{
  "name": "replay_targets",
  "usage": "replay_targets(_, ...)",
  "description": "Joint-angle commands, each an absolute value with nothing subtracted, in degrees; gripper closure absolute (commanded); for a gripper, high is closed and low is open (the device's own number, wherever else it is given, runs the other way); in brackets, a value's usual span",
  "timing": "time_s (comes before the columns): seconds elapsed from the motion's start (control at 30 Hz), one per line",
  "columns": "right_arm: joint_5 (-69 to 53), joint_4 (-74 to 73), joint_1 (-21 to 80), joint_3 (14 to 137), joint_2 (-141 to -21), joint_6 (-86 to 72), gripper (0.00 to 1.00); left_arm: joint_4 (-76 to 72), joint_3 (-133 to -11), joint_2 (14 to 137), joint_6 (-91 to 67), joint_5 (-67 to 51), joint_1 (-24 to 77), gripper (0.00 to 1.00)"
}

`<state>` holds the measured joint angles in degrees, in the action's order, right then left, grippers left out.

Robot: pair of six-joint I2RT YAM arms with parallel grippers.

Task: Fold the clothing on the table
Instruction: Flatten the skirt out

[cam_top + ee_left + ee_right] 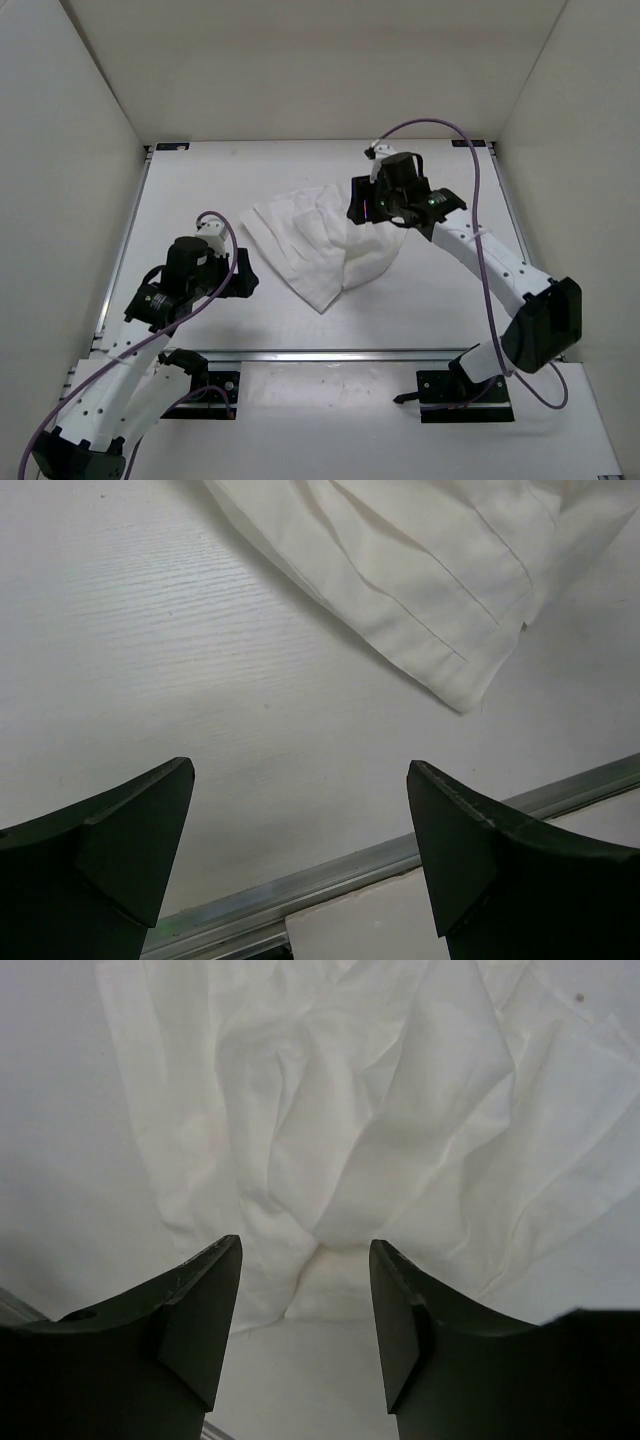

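Note:
The clothing (320, 245) is a white, thin piece lying crumpled and partly doubled over in the middle of the white table (200, 190). My right gripper (360, 210) hovers over its far right part. In the right wrist view the rumpled clothing (340, 1110) fills the frame, and the right gripper (305, 1260) stands open with nothing between its fingers. My left gripper (245, 278) sits left of the cloth's near corner, apart from it. In the left wrist view the left gripper (300, 810) is wide open over bare table, with the creased clothing (420, 570) ahead.
A silver rail (330, 355) runs along the table's near edge, also seen as the rail (400, 855) under the left fingers. Black brackets (172, 147) mark the far corners. White walls enclose the table on three sides.

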<state>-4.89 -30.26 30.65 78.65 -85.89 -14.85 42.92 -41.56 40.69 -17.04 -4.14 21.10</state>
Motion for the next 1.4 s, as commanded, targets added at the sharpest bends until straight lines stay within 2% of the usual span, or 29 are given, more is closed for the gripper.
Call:
replay_targets(0.0, -4.39, -25.68, 33.47, 71.38, -82.71, -13.98, 0.48, 42.01, -41.05, 40.08, -17.49, -3.25, 21.53, 0.02)
replay_targets(0.27, -1.59, -16.71, 47.88, 59.69, -83.13, -13.1, 0.46, 41.66, -40.61, 36.3, -18.1, -2.29, 17.41, 0.02)
replay_targets(0.57, 6.67, -13.71, 58.87, 59.68, -94.3, -11.87, 0.47, 42.1, -40.52, 33.84, -20.39, 2.2, 16.17, 0.01)
replay_targets(0.73, 8.43, -12.3, 60.12, 59.85, -98.52, -10.9, 0.52, 42.19, -40.34, 33.05, -20.65, 2.81, 16.08, 0.01)
replay_targets(1.03, 7.38, -14.15, 60.38, 61.6, -106.51, -11.42, 0.48, 42.18, -40.17, 32.26, -21.18, 4.13, 16.17, 0.01)
replay_targets(1.13, 7.3, -14.86, 59.94, 62.14, -109.07, -11.95, 0.58, 42.01, -40.34, 31.29, -21.71, 4.31, 15.82, 0.01)
replay_targets(1.17, 6.6, -14.94, 59.59, 62.31, -109.68, -11.95, 0.72, 42.19, -40.08, 31.12, -21.71, 4.92, 15.91, 0.01)
replay_targets(1.2, 6.85, -13.98, 59.24, 62.31, -109.86, -12.21, 0.91, 42.19, -39.99, 30.68, -21.71, 5.1, 15.82, 0.02)
replay_targets(1.23, 5.64, -14.24, 58.98, 62.23, -110.3, -12.83, 1.0, 42.27, -39.9, 30.33, -21.97, 5.36, 15.91, 0.02)
replay_targets(1.3, 3.78, -13.28, 58.36, 63.19, -110.39, -13.27, 1.0, 42.37, -40.16, 30.15, -22.15, 5.63, 15.74, 0.01)
replay_targets(1.37, 1.16, -12.05, 56.78, 65.03, -110.3, -13.88, 1.0, 42.71, -40.16, 29.8, -22.5, 6.5, 15.3, 0.06)
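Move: The skirt's near corner lies about 14 cm back and 10 cm to the left of the right hand, some 21 cm below it. The skirt's far left corner is roughly 8 cm ahead and 28 cm to the left, and its right end about level with this hand and 8 cm to its right, both at table height. From the left hand the near corner is level, about 17 cm to the right and 14 cm down. Bring the right gripper down some 20 cm while drawing it back and left to the skirt's near corner, half open, swinging about 25 degrees counter-clockwise and dipping its left side. Down at the cloth, ease it 2–3 cm forward and left and shut the fingers, pinching the corner. Meanwhile shift the open, empty left gripper about 4 cm left and slightly up, away from the corner. ##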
